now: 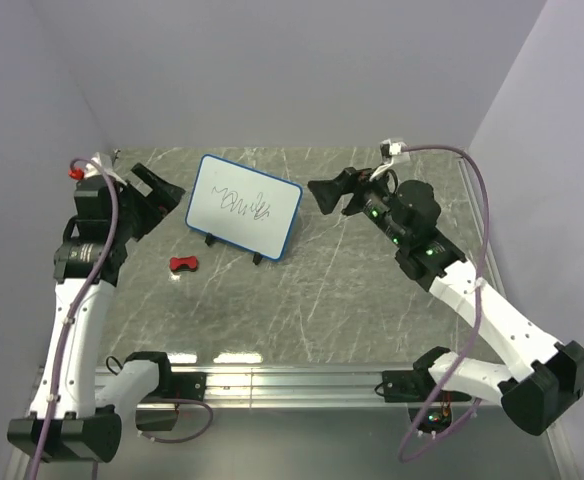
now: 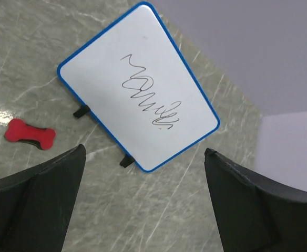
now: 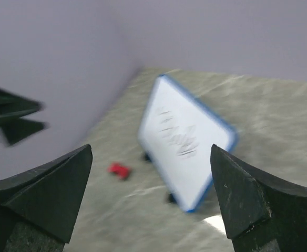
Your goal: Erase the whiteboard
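The whiteboard, white with a blue rim and small black feet, stands tilted at the back middle of the table and bears a black scribble. It also shows in the left wrist view and, blurred, in the right wrist view. A small red-and-black eraser block lies on the table in front of its left end. My left gripper is open and empty, raised left of the board. My right gripper is open and empty, raised right of the board.
The table is grey marbled stone enclosed by pale purple walls at the back and both sides. A metal rail runs along the near edge between the arm bases.
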Controlling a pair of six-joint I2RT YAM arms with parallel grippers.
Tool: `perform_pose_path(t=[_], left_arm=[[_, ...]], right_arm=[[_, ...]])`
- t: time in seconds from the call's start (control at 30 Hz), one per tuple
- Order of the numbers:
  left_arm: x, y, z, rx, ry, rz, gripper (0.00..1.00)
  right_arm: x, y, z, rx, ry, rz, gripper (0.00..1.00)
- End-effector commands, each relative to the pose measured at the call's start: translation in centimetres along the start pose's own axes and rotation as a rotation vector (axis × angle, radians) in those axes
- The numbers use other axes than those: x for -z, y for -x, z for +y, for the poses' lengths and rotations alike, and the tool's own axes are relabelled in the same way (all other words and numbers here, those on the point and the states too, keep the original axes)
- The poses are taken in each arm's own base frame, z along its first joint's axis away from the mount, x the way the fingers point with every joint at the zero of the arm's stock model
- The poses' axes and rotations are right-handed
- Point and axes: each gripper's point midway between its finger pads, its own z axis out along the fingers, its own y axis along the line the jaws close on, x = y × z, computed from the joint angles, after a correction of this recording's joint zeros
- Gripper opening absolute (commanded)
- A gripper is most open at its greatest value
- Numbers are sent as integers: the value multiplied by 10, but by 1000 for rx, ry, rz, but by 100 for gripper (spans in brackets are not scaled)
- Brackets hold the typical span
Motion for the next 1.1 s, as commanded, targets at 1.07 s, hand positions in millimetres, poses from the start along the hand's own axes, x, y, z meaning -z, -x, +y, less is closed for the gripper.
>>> perform_pose_path(t=[1.07], left_arm=[[-34,-125,176,710,757,0,100]], right_arm=[[152,-131,-47,-249,-450,747,97]])
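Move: The red eraser lies almost straight beneath my left hand, about 30 cm down and roughly 2 cm nearer to me. The whiteboard's middle is some 12 cm ahead of that hand, 15 cm to its right and 24 cm lower. From my right hand the eraser is about 35 cm to the left, 5 cm back and 34 cm down, and the board 20 cm left, 10 cm ahead, 27 cm below. I sink my open left hand about 22 cm towards the eraser, first drawing it back some 11 cm and a little left, then easing forward again over the last stretch while it tips well downward and swings counter-clockwise. My right hand, also open and empty, drops and draws back, drifting right, as its fingers tip down about 50 degrees. I touch nothing with either hand. ##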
